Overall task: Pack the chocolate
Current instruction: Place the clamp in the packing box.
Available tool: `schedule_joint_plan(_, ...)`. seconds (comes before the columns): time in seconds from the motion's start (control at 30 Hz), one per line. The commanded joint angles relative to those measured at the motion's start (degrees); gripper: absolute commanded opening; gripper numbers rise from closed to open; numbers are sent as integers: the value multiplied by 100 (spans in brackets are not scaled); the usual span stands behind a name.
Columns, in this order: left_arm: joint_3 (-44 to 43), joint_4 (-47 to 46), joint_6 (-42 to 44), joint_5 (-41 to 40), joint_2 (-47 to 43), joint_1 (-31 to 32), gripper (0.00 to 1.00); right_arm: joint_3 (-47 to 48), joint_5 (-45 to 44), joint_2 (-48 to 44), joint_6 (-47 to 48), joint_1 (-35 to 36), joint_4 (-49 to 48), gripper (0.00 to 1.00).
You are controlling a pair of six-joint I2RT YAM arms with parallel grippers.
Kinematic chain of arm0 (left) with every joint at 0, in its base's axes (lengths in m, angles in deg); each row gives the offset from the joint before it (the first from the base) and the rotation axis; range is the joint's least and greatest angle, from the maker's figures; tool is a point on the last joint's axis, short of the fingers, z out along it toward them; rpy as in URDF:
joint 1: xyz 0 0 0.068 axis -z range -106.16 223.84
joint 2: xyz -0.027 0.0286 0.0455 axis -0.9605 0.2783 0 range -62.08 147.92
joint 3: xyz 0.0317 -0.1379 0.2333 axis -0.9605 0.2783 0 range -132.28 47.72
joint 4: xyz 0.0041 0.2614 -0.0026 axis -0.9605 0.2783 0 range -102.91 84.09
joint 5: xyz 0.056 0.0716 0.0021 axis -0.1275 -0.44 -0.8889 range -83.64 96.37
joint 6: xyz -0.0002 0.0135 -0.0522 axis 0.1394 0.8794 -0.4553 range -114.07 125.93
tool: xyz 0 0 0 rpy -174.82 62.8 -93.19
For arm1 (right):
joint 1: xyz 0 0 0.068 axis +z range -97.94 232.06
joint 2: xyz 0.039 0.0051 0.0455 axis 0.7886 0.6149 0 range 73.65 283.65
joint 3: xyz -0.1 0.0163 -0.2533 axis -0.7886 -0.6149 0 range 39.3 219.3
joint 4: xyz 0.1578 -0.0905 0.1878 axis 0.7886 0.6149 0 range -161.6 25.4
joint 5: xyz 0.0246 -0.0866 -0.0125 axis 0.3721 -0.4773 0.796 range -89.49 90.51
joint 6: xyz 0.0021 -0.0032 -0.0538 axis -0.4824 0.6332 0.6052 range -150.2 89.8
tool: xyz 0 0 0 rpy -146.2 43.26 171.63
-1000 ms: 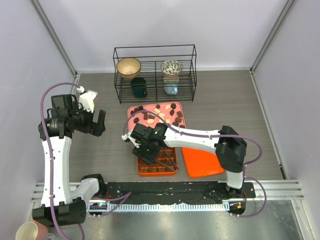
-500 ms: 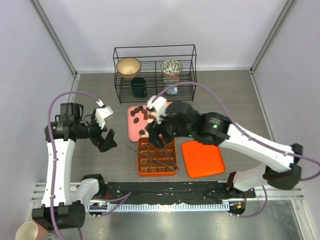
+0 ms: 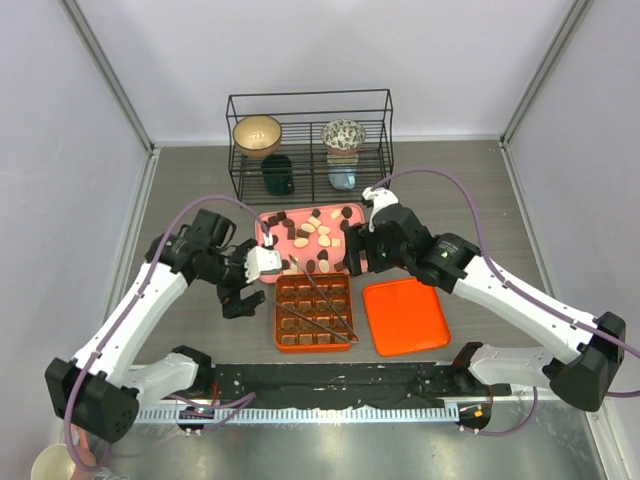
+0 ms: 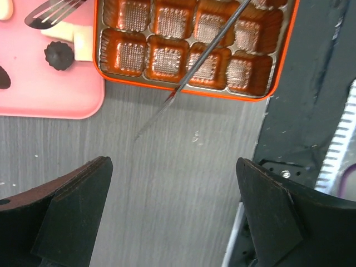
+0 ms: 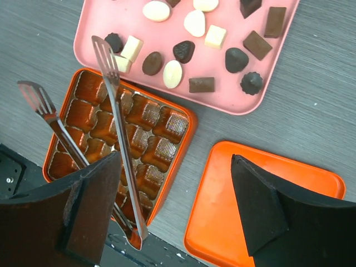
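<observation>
The chocolate [image 3: 312, 230], dark, tan and cream pieces, lies loose on the pink tray [image 3: 262, 225]; the same chocolate [image 5: 183, 51] shows on that tray [image 5: 111, 16] in the right wrist view. Below it sits the orange gridded box [image 3: 277, 315], its cells showing empty. Metal tongs [image 3: 322, 300] lie slanted across the box, held by nothing. My right gripper [image 3: 357, 252] hovers open over the tray's right edge; the right gripper [image 5: 172, 208] has box and lid beneath it. My left gripper [image 3: 240, 288] is open beside the box's left side; the left gripper [image 4: 172, 217] holds only air above bare table.
An orange lid [image 3: 405, 318] lies flat right of the box. A black wire rack [image 3: 310, 145] with bowls and cups stands behind the tray. A black rail [image 3: 330, 385] runs along the near table edge. Grey walls close in left and right.
My right gripper has opened wider and drawn back from over the box toward the tray's right edge; the tongs stay lying on the box. The left arm swung in toward the box.
</observation>
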Motion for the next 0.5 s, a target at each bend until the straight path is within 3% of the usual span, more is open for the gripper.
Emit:
schedule_joint_plan(0.0, -306, -392, 358, -509, 381, 302, 98, -176, -171, -442, -228, -123, -520, 85)
schedule_joint_plan(0.47, -306, -999, 578, -1310, 1349, 1041, 97, -818, -13, -934, -483, -369, -854, 85)
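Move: The clamp's near fork end pokes out past the packing box's left rim, about 3 cm ahead of the left hand, 4 cm to its right and 8 cm below. The box's middle is level with that hand and some 13 cm right; the pink tray is about 15 cm ahead and 13 cm right. From the right hand that fork end is roughly 20 cm left, 4 cm back and 13 cm below. Wide open, the left hand sinks about 4 cm while going 3 cm forward, towards the clamp's near fork end. ##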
